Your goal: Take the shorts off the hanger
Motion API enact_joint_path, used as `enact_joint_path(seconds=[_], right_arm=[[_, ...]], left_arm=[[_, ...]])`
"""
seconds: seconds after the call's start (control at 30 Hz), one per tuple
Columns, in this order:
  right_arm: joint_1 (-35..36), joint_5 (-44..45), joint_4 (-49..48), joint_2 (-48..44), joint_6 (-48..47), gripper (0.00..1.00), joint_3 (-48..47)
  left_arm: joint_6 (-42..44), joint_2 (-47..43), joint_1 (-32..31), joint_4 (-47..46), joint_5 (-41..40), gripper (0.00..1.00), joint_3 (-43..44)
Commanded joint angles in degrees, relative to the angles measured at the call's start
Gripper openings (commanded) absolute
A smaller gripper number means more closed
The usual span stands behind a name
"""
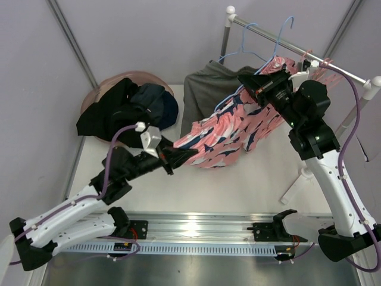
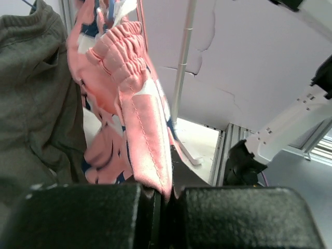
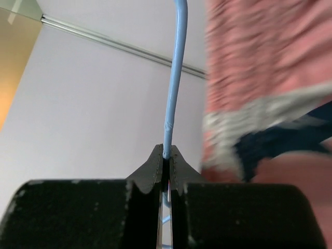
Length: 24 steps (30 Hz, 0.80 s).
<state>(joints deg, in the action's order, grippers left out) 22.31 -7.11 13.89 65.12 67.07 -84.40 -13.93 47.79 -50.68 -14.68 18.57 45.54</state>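
Note:
The pink shorts with navy-and-white print [image 1: 229,128] stretch from the rail down toward the table. My left gripper [image 1: 172,159] is shut on their waistband; the pink cloth [image 2: 148,129] runs into the closed jaws. My right gripper [image 1: 253,83] is shut on the light blue wire hanger [image 3: 174,78], next to the pink waistband [image 3: 259,62]. Grey shorts [image 1: 205,89] hang behind on another blue hanger [image 1: 247,42]; they also show in the left wrist view [image 2: 36,104]. The black shorts [image 1: 110,110] and navy shorts [image 1: 158,104] lie in a pink basin [image 1: 95,98].
The clothes rail [image 1: 297,50] runs across the back right on white posts, with its foot [image 1: 300,185] on the table. The arms' metal mounting rail [image 1: 196,229] lies along the near edge. Walls close in at the left and back.

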Motion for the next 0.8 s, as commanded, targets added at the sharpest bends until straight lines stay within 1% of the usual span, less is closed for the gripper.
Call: enact_joint_path(seconds=[0.0,0.07,0.17,0.27,0.3,0.33,0.4,0.47,0.57,0.6,0.67,0.7,0.73,0.77], right_arm=[[-3.67,1.4,-4.84,0.53,-0.01,0.0,-3.75],[-4.37,0.96,-5.98,0.88,1.04,0.0,-3.14],[-4.29,-0.09,-8.16,1.23,3.85,0.0,-1.92],[-2.89,-0.79,-10.45,1.32,6.58,0.0,-0.51],[-1.92,-1.06,-11.07,1.32,7.28,0.0,-0.24],[-1.31,-1.15,-11.51,1.32,8.24,0.0,-0.15],[0.36,-0.97,-11.95,1.06,8.95,0.0,-0.06],[1.33,-1.41,-12.83,0.88,10.96,0.0,0.11],[4.49,-1.5,-15.65,0.18,13.34,0.0,1.17],[6.68,-0.37,-15.73,-0.34,13.35,0.0,1.17],[8.71,1.04,-15.82,-1.05,13.87,0.0,1.17],[9.68,2.18,-16.0,-1.4,14.49,0.0,1.43],[11.34,2.54,-17.13,-2.36,15.45,0.0,2.82],[12.23,2.89,-18.27,-2.8,16.59,0.0,3.8]], left_arm=[[0.58,-8.14,-3.28,6.13,-6.77,0.0,-5.53],[-0.83,-11.04,-4.08,6.5,-7.67,0.0,-8.7],[-2.85,-11.05,-4.87,5.45,-8.9,0.0,-13.1],[-3.73,-7.9,-7.06,2.47,-13.46,0.0,-13.72],[-3.91,-5.1,-7.24,1.76,-14.86,0.0,-13.37],[-4.26,-3.42,-7.33,0.45,-18.1,0.0,-12.94],[-3.91,1.57,-7.42,-1.4,-19.87,0.0,-10.65],[-3.91,5.1,-7.42,-2.89,-23.99,0.0,-6.98],[-1.54,13.36,-7.42,-2.56,-26.11,0.0,-1.26],[-0.49,17.73,-7.42,-1.68,-26.74,0.0,4.5],[0.48,21.97,-7.33,1.91,-29.71,0.0,8.76],[0.92,24.0,-7.33,2.89,-30.95,0.0,14.87],[1.97,27.93,-7.25,3.86,-32.18,0.0,16.84],[2.24,29.89,-6.9,5.17,-33.23,0.0,21.04]])
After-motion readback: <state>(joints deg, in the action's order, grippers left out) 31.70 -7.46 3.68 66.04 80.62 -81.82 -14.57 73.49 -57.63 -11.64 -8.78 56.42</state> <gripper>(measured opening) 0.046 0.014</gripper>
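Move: The left hand, already pinching a pulled-out edge of the shorts, has the blue hanger's near end about 8 cm ahead, 6 cm to its right and a little higher; the shorts' middle is some 8 cm ahead and 12 cm right, and the grey garment about 16 cm ahead and 4 cm right. From the right hand, which holds the blue hanger, that near end lies about 8 cm back, 8 cm left and 9 cm lower, the shorts' middle 8 cm back, 2 cm left and well below. Keeping its pinch on the stretched shorts, the left hand first slips a little farther back and left while starting to sink, drops about 10 cm, then swings forward and to the right, in towards the shorts' hanging body, ending some 9 cm farther out and 7 cm farther right than it began, its wrist turning about 20 degrees counter-clockwise and tilting. The right hand keeps its closed grip on the blue hanger and, after a slight dip, carries it about 5 cm left, a little back and finally up, over towards the left hand's side, rolling and turning counter-clockwise as it goes. ##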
